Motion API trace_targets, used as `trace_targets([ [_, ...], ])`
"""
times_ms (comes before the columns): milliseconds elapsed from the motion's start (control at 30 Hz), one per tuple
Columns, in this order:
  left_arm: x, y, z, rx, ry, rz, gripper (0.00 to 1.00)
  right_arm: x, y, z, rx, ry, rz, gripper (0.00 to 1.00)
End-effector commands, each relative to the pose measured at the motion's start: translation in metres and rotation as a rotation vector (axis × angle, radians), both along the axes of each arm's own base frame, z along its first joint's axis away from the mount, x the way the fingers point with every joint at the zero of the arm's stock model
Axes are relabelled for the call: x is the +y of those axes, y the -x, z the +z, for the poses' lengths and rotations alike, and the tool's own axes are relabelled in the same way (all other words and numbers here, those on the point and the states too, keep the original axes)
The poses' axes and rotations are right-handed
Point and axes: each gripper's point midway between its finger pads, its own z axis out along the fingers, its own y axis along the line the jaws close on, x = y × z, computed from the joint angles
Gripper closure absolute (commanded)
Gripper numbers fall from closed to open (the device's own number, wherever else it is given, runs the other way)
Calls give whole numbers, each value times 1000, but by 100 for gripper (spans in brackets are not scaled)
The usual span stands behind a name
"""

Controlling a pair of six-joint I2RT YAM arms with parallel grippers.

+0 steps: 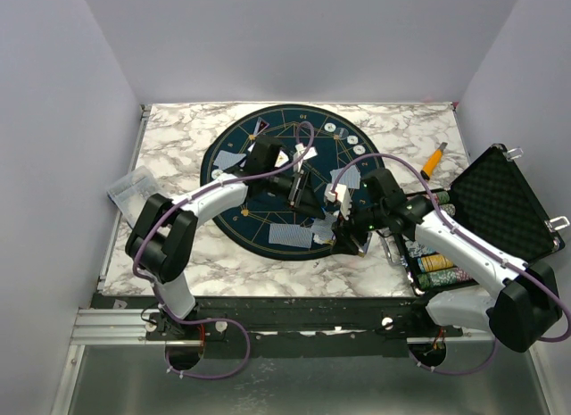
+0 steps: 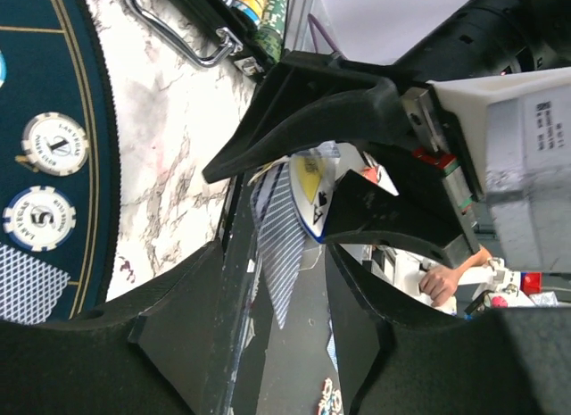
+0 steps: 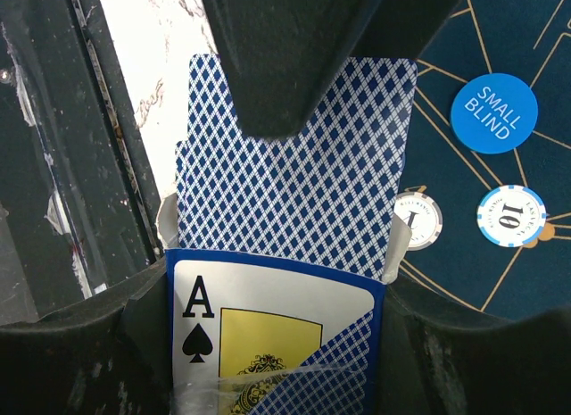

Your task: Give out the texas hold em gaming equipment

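Note:
My right gripper (image 3: 277, 344) is shut on an opened card box (image 3: 268, 321) with an ace of spades on its face. It holds the box over the near edge of the round dark blue mat (image 1: 234, 214). Blue-patterned playing cards (image 3: 294, 192) stick out of the box. My left gripper (image 2: 277, 254) reaches across the mat, and its fingers (image 2: 178, 326) stand apart on either side of the top card (image 2: 281, 245), one finger (image 3: 294, 67) lying over it. Dealt cards (image 1: 291, 235) lie face down on the mat. Beside them are whitish chips (image 3: 417, 220) and a blue small blind button (image 3: 493, 112).
An open black foam-lined case (image 1: 500, 201) stands at the right, with rows of chips (image 1: 437, 263) in its near half. An orange-handled tool (image 1: 434, 159) lies behind it. A clear plastic bag (image 1: 131, 185) sits at the table's left edge.

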Motion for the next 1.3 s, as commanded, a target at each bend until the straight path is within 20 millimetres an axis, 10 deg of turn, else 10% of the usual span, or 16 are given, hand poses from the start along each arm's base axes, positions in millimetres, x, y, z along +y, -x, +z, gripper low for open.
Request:
trace_targets([
  [0, -15, -2, 7, -14, 13, -17, 50, 3, 2, 2, 6, -19, 28, 99],
  [400, 11, 2, 1, 2, 26, -7, 95, 3, 5, 2, 11, -18, 30, 99],
  [733, 61, -21, 12, -92, 68, 87, 100, 1, 4, 0, 9, -9, 14, 99],
  [1267, 174, -101, -9, -1211, -439, 42, 100, 5, 3, 1, 39, -17, 7, 99],
])
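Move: The top card, partly drawn from the card deck, lies about 4 cm to my left hand's right, 2 cm back and 3 cm below, and some 4 cm left of my right hand, 2 cm forward and 3 cm above it. From my left hand, the deck is about 8 cm right, 3 cm back and 5 cm down. The small blind chip lies 3 cm right, 2 cm back and 15 cm below it; the face-up cards, 10 cm left and 16 cm forward. My left fingers, already straddling the jutting card, nudge a centimetre right, shut on it and pinch it, then pull it leftward out of the deck. I carry it about 13 cm left and 7 cm forward towards the face-up cards, nearly level, late on rolling the hand some 45 degrees so its forward side rises. My right hand stays put and keeps its hold on the deck. ##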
